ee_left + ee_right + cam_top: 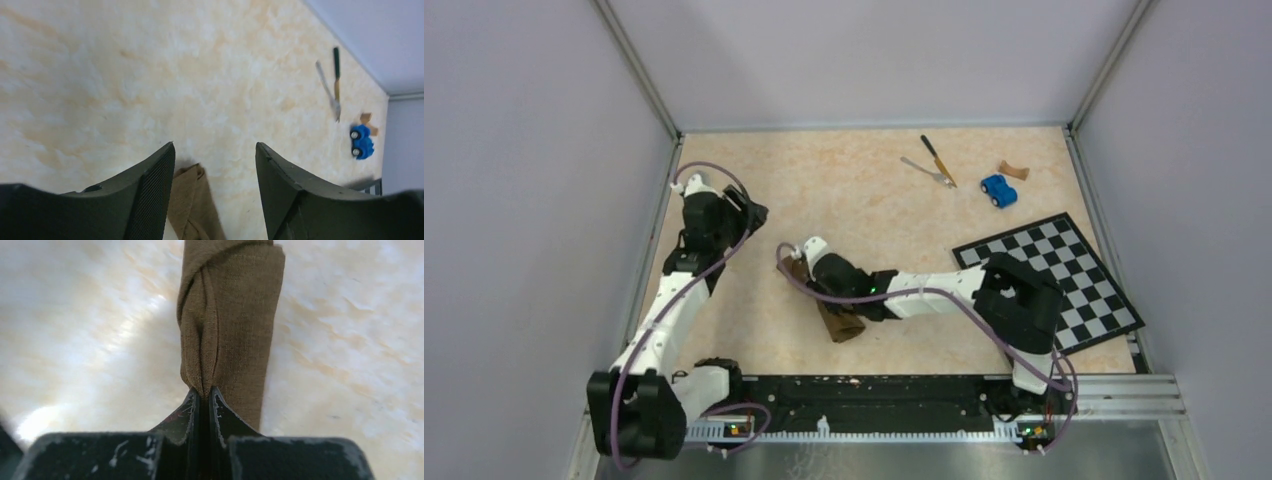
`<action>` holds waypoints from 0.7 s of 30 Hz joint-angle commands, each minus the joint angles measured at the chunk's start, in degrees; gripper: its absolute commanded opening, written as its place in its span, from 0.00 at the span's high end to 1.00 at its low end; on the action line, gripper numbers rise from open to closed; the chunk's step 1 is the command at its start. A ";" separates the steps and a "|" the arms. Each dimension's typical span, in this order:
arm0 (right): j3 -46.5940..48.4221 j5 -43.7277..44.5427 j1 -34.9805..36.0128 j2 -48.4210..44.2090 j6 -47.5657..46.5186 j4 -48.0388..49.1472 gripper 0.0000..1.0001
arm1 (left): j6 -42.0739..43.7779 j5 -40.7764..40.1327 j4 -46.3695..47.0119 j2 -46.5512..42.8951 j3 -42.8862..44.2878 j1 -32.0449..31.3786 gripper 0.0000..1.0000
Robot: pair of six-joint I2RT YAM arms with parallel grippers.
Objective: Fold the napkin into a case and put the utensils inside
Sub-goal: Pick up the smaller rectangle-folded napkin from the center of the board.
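The dark brown napkin (842, 322) lies near the table's middle as a long narrow folded strip. My right gripper (804, 272) is shut on a pinched fold near the middle of its length; in the right wrist view the napkin (235, 315) runs straight away from the closed right gripper (205, 390). My left gripper (749, 212) hovers to the left, open and empty. Its view shows the napkin's end (192, 200) low between the spread fingers (155, 185). The black-handled knife (937, 158) and silver fork (927, 171) lie together at the far side, also visible as knife (336, 70) and fork (327, 90).
A blue toy car (998, 190) and a small brown piece (1014, 170) sit to the right of the utensils. A black-and-white checkered board (1064, 275) lies at the right, partly under the right arm. Grey walls close in the table on three sides.
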 commanded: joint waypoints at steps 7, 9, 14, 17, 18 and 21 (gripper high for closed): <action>-9.23 -60.20 -14.65 3.93 57.82 51.89 1.00 | 7.19 -14.30 -12.95 -16.61 6.41 0.26 0.33; -10.33 -62.03 -15.10 9.24 68.29 65.00 1.00 | 7.72 -13.04 -13.51 -17.41 6.36 0.26 0.33; -11.57 -61.85 -16.68 16.16 76.90 77.75 1.00 | 9.39 -8.67 -13.19 -18.03 5.00 0.26 0.34; -13.55 -61.73 -18.59 16.99 75.06 77.86 1.00 | 9.35 -6.55 -12.17 -17.80 3.16 0.26 0.35; -14.21 -61.86 -19.53 17.56 75.09 78.82 1.00 | 9.20 -4.91 -11.77 -17.59 2.61 0.26 0.35; -15.97 -62.58 -21.56 18.98 73.15 77.80 0.97 | 8.71 -1.61 -10.57 -16.29 0.98 0.26 0.36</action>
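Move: The right hand already pinches the folded napkin, whose middle lies about 2 cm back and 2 cm right of the fingers and just below. From that hand the fork is roughly 27 cm ahead and 25 cm right, the knife some 30 cm ahead and 27 cm right, both about 4 cm lower. From the left hand the napkin is about 15 cm back, 12 cm right and 12 cm below. Keeping its pinch, the right hand lifts napkin leftward about 8 cm, rolls 90 degrees, sinks back; open left rises. ##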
